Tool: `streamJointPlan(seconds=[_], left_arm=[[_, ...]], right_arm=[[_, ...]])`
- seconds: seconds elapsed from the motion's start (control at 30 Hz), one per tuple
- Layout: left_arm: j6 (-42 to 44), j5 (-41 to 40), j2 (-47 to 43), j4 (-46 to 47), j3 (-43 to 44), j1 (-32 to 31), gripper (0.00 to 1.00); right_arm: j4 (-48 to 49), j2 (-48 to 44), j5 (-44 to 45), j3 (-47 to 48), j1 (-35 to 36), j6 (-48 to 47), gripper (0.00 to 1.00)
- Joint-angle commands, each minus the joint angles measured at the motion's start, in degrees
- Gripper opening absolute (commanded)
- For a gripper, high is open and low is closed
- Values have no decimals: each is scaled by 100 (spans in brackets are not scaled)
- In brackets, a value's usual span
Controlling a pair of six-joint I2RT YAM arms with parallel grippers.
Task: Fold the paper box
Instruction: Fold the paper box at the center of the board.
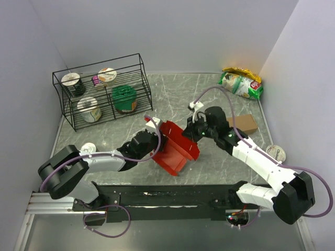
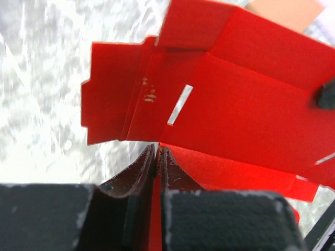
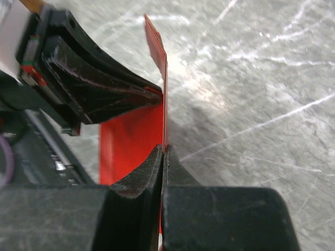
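The paper box [image 1: 178, 149] is a bright red creased card sheet with flaps, held up off the marble table between both arms. My left gripper [image 1: 157, 140] is shut on its left edge; in the left wrist view the fingertips [image 2: 158, 152] pinch a thin red panel, and the rest of the paper box [image 2: 225, 104] spreads out above with a flap at the left. My right gripper [image 1: 194, 130] is shut on the far right side. In the right wrist view its tips [image 3: 164, 150] clamp the card [image 3: 131, 136] edge-on, with the left gripper's fingers [image 3: 99, 89] just beyond.
A black wire rack [image 1: 99, 94] holding several cups stands at the back left. A green and yellow snack bag [image 1: 241, 83] lies at the back right, a plain brown cardboard box [image 1: 245, 123] behind the right arm. Small cups sit at the left [image 1: 88, 148] and right [image 1: 276, 152].
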Motion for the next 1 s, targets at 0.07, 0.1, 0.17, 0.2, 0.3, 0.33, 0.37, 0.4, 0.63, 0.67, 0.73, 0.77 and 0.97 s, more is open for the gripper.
streamJointPlan(seconds=[0.07,0.1,0.17,0.2,0.3,0.33,0.37,0.4,0.63,0.67,0.73,0.77,0.97], left_arm=[[-632,-72,314,35,121,-87,16],[-659,-46,402,61,95,-87,16],[-686,42,481,70,68,-87,18],[-686,94,525,70,68,-87,21],[-695,279,534,184,-28,-52,39],[-721,358,534,272,-89,-26,43],[-747,576,534,333,-134,70,48],[-782,674,534,395,-186,123,58],[-714,1132,52,967,-871,387,74],[-643,1132,-27,949,-898,405,74],[-415,1140,-273,940,-977,449,75],[-335,1219,-352,1010,-995,553,75],[307,2326,-687,1327,-864,1133,77]], right_arm=[[1074,66,993,-622,494,-319,0],[1180,92,1046,-701,538,-372,0],[1321,206,1195,-886,652,-398,0],[1391,259,1205,-913,679,-425,0],[1340,496,1318,-939,802,-573,0],[1322,610,1389,-931,828,-609,0],[1296,663,1476,-922,872,-644,0],[1261,698,1529,-913,881,-705,0],[1225,866,1723,-913,986,-864,0],[1225,874,1723,-913,987,-864,0],[1225,883,1714,-913,1004,-873,0],[1208,892,1714,-913,1022,-882,0],[1199,910,1653,-904,1039,-917,0]])
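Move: The paper box hangs between the two hands. Its middle is about 6 cm left of the right hand, 3 cm back and 9 below; from the left hand it is some 5 cm right, 3 cm back and 2 below. The cardboard box lies about 12 cm ahead and 23 to the right of the right hand, some 16 below. The green tub in the rack is about 22 cm ahead and 16 left of the left hand, 7 below. Sinking together towards the table, the hands bring the paper box down: the right, still shut on the upper edge of its raised panel, drops about 9 cm, tipping some 15 degrees more steeply down, then holds still. The left goes down about 5 cm, opens wide to let go of the box's left corner, draws off to its left and slightly back, and finally rises. ##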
